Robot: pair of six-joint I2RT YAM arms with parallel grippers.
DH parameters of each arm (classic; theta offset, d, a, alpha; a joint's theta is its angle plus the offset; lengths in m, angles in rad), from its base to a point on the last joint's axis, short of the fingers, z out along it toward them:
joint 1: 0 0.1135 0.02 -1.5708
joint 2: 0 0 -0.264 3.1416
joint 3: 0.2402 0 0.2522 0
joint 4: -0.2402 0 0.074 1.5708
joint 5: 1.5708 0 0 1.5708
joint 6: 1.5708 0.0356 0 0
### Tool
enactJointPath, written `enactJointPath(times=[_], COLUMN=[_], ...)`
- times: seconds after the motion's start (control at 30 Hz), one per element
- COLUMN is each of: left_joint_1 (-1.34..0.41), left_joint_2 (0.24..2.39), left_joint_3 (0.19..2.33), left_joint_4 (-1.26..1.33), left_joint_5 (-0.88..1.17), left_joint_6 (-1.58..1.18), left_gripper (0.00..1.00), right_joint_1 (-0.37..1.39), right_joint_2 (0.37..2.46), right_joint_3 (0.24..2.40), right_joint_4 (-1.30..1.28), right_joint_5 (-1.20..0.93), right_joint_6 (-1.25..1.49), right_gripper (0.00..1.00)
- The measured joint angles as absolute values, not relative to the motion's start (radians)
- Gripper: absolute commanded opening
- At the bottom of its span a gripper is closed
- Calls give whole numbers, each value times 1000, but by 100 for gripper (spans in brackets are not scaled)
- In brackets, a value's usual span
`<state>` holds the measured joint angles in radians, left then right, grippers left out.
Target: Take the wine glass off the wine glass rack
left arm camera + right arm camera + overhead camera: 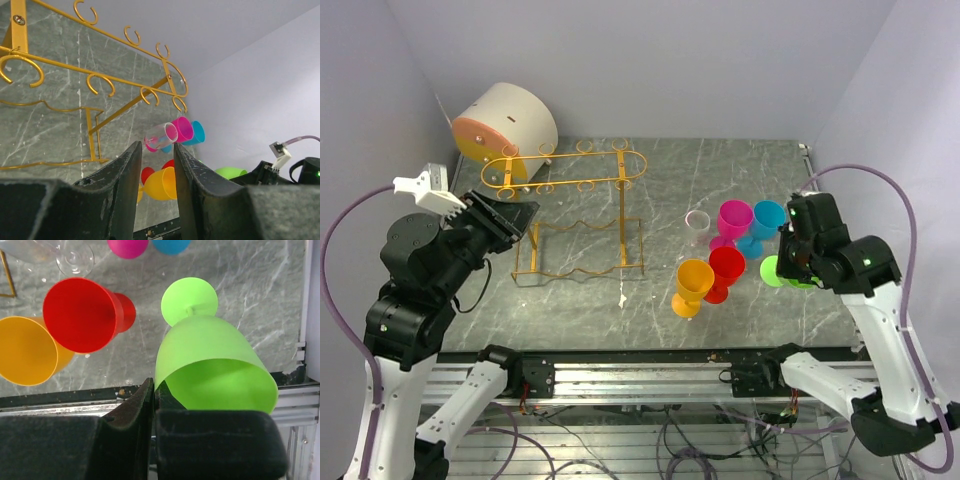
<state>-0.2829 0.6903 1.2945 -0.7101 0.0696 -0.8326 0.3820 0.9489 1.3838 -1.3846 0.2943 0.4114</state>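
The gold wire wine glass rack (565, 176) stands at the back left of the table, and its hooks (99, 82) that show hold nothing. A green wine glass (210, 365) is at the right, its foot (189, 300) toward the table. My right gripper (153, 386) is shut on its rim, one finger inside the cup and one outside. From above, this gripper (790, 263) is right of the other glasses. My left gripper (525, 215) hovers at the rack's left end. Its fingers (125, 170) stand apart with nothing between them.
Clear (697, 226), magenta (733, 219), blue (766, 220), red (726, 270) and orange (693, 285) wine glasses stand grouped right of the rack. A white-and-orange drum (505, 122) sits behind the rack's left end. A metal rail (650, 375) runs along the near edge.
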Motion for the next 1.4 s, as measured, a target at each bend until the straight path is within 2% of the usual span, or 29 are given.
enactJointPath(times=[0.27, 0.67, 0.83, 0.93, 1.03, 1.2, 1.4], left_joint_1=[-283, -283, -283, -283, -283, -283, -283], left_joint_2=[652, 585, 562, 559, 554, 553, 530], left_joint_3=[1292, 1271, 1261, 1253, 1230, 1214, 1214], left_joint_4=[-741, -831, -862, -866, -866, -869, -876], left_joint_5=[52, 1, -14, -17, -17, -18, -41], left_joint_6=[-819, -796, -796, -797, -797, -797, -786], left_gripper=[42, 42, 42, 42, 42, 44, 45], right_joint_1=[381, 381, 381, 381, 381, 381, 381], right_joint_2=[1017, 1082, 1114, 1114, 1112, 1104, 1074], right_joint_3=[1346, 1139, 1096, 1084, 1084, 1106, 1235], right_joint_4=[-1355, -1217, -1158, -1138, -1124, -1131, -1139], right_joint_5=[241, 192, 166, 151, 144, 144, 171], right_joint_6=[415, 438, 439, 438, 435, 432, 426], right_gripper=[0, 1, 14, 26, 33, 38, 40])
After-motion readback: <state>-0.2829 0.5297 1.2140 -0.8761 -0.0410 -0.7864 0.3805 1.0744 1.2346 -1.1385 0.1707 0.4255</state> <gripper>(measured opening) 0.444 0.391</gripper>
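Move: The right hand holds the green glass by its rim. The free spot for it lies about 3 cm ahead, roughly straight below, its standing middle some 18 cm down. The red glass stands about 7 cm left and 4 cm ahead of the hand, the orange one 13 cm left and 1 cm ahead; the blue glass is 14 cm ahead and 2 cm right. From the left hand that spot is some 36 cm to the right, about level forward and 34 cm below. Still pinching the rim of the green glass, the right hand lowers about 10 cm, drifting left towards the red glass and slightly forward while its fingers tip more steeply down; they then open, let go and rise some 6 cm, easing forward and levelling back. The empty left hand backs away down and to its left. ##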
